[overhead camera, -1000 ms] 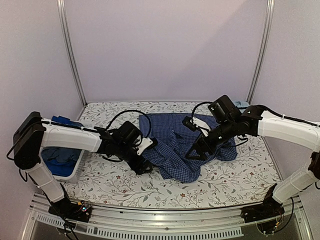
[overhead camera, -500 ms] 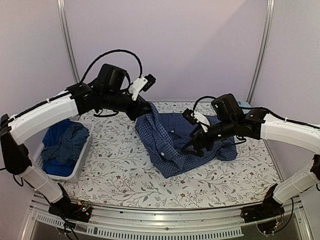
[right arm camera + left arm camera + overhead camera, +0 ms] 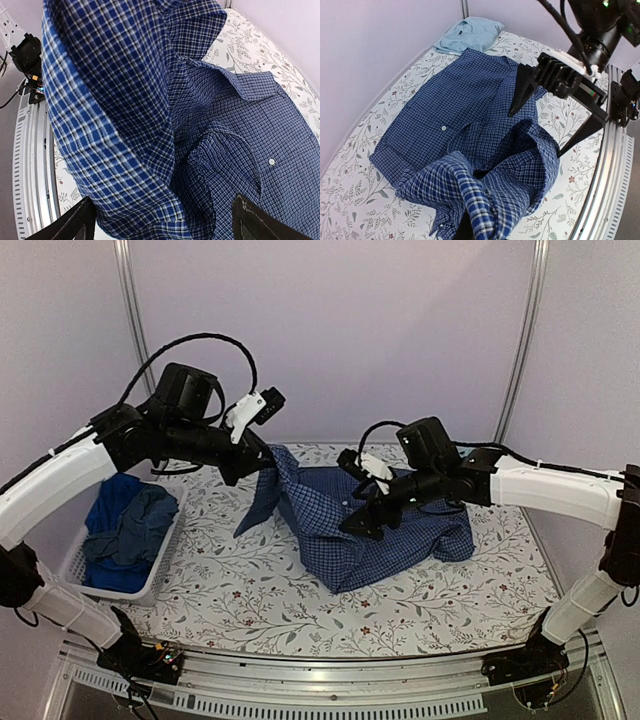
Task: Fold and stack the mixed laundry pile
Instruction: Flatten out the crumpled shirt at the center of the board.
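Observation:
The dark blue small-check shirt (image 3: 385, 530) lies crumpled in the middle of the table. My left gripper (image 3: 263, 458) is raised above the table's left half, shut on the shirt's left edge, so a flap hangs down from it (image 3: 262, 502). In the left wrist view the gripped cloth (image 3: 480, 210) covers the fingers. My right gripper (image 3: 362, 520) hovers open over the shirt's middle, its fingers (image 3: 75, 225) wide apart with checked fabric (image 3: 150, 125) rising between them. A light-blue shirt (image 3: 470, 32) lies folded at the table's far corner. More blue garments (image 3: 125, 525) fill the basket.
The white plastic basket (image 3: 165, 562) stands at the left edge of the flowered table (image 3: 250, 600). Metal frame posts (image 3: 135, 330) rise at the back corners. A rail (image 3: 300, 695) runs along the near edge.
My left gripper shut on the shirt's left edge, rose from the table and pulled the cloth up and leftward. The right gripper stayed open and shifted left over the shirt.

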Controlling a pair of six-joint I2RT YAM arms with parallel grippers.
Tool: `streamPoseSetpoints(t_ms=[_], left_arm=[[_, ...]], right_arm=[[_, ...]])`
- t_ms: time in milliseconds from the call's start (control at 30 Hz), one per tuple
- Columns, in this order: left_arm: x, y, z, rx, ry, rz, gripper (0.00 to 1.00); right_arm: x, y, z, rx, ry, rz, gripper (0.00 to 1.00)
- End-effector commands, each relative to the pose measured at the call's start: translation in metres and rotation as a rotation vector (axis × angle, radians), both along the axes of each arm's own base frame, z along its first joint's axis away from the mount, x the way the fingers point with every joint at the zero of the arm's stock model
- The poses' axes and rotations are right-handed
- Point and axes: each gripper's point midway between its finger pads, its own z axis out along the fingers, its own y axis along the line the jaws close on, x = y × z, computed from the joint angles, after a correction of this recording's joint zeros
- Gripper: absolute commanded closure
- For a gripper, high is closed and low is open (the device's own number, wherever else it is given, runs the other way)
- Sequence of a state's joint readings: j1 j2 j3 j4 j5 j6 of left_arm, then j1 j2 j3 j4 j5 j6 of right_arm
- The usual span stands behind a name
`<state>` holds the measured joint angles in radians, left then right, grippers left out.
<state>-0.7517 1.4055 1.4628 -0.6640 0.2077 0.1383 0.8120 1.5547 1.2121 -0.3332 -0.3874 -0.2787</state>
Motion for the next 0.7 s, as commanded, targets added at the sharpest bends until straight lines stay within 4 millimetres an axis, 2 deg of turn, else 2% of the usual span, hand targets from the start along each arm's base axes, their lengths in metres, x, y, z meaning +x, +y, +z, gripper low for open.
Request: streamPoseSetpoints(t_ms=[0, 100, 200, 367, 433, 533, 667], left_arm=[[-0.02, 0.021, 0.021, -0.003, -0.138, -0.064, 1.0], [-0.032, 0.026, 0.022, 0.008, -0.178, -0.11, 1.0], [-0.042, 0.025, 0.02, 0.02, -0.193, -0.169, 1.0], [-0.051, 0.024, -0.001, 0.101, -0.196, -0.232, 0.99], [-0.052, 0.023, -0.005, 0.115, -0.2, -0.241, 0.99], [-0.053, 0.024, -0.003, 0.106, -0.222, -0.242, 0.99], [-0.049, 0.029, 0.002, 0.108, -0.265, -0.213, 1.0]], right_arm=[[-0.019, 0.024, 0.017, 0.032, -0.041, 0.123, 0.07], [-0.03, 0.041, 0.013, 0.025, -0.014, 0.179, 0.09], [-0.032, 0.052, 0.006, 0.021, 0.016, 0.203, 0.09], [-0.03, 0.063, 0.009, 0.033, 0.041, 0.222, 0.04], [-0.031, 0.068, 0.0, 0.025, 0.07, 0.24, 0.04], [-0.035, 0.074, -0.024, -0.006, 0.123, 0.256, 0.13], [-0.049, 0.076, -0.045, -0.048, 0.173, 0.276, 0.35]])
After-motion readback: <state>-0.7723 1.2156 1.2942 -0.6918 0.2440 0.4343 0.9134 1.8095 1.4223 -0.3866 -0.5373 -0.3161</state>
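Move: About 7 cm to the right hand's left, 3 cm back and 4 cm below is the shirt's hanging near fold. The held corner, pinched in the left fingers, is some 21 cm left of the right hand, 8 cm ahead and 10 cm higher. The shirt's body on the board lies roughly 9 cm ahead, 7 cm right and 15 cm below. From the left hand the hanging fold is about 11 cm back, 14 cm right and 14 cm lower. Reaching left about 7 cm and drifting 3 cm back, the right hand brings its wide-open fingers around the hanging fold, turns some 15 degrees counter-clockwise, rises a touch, then sinks about 4 cm and starts closing, not yet shut. The left hand keeps its pinch on the raised corner, drawing it about 5 cm back and a little left, first up, then down. ##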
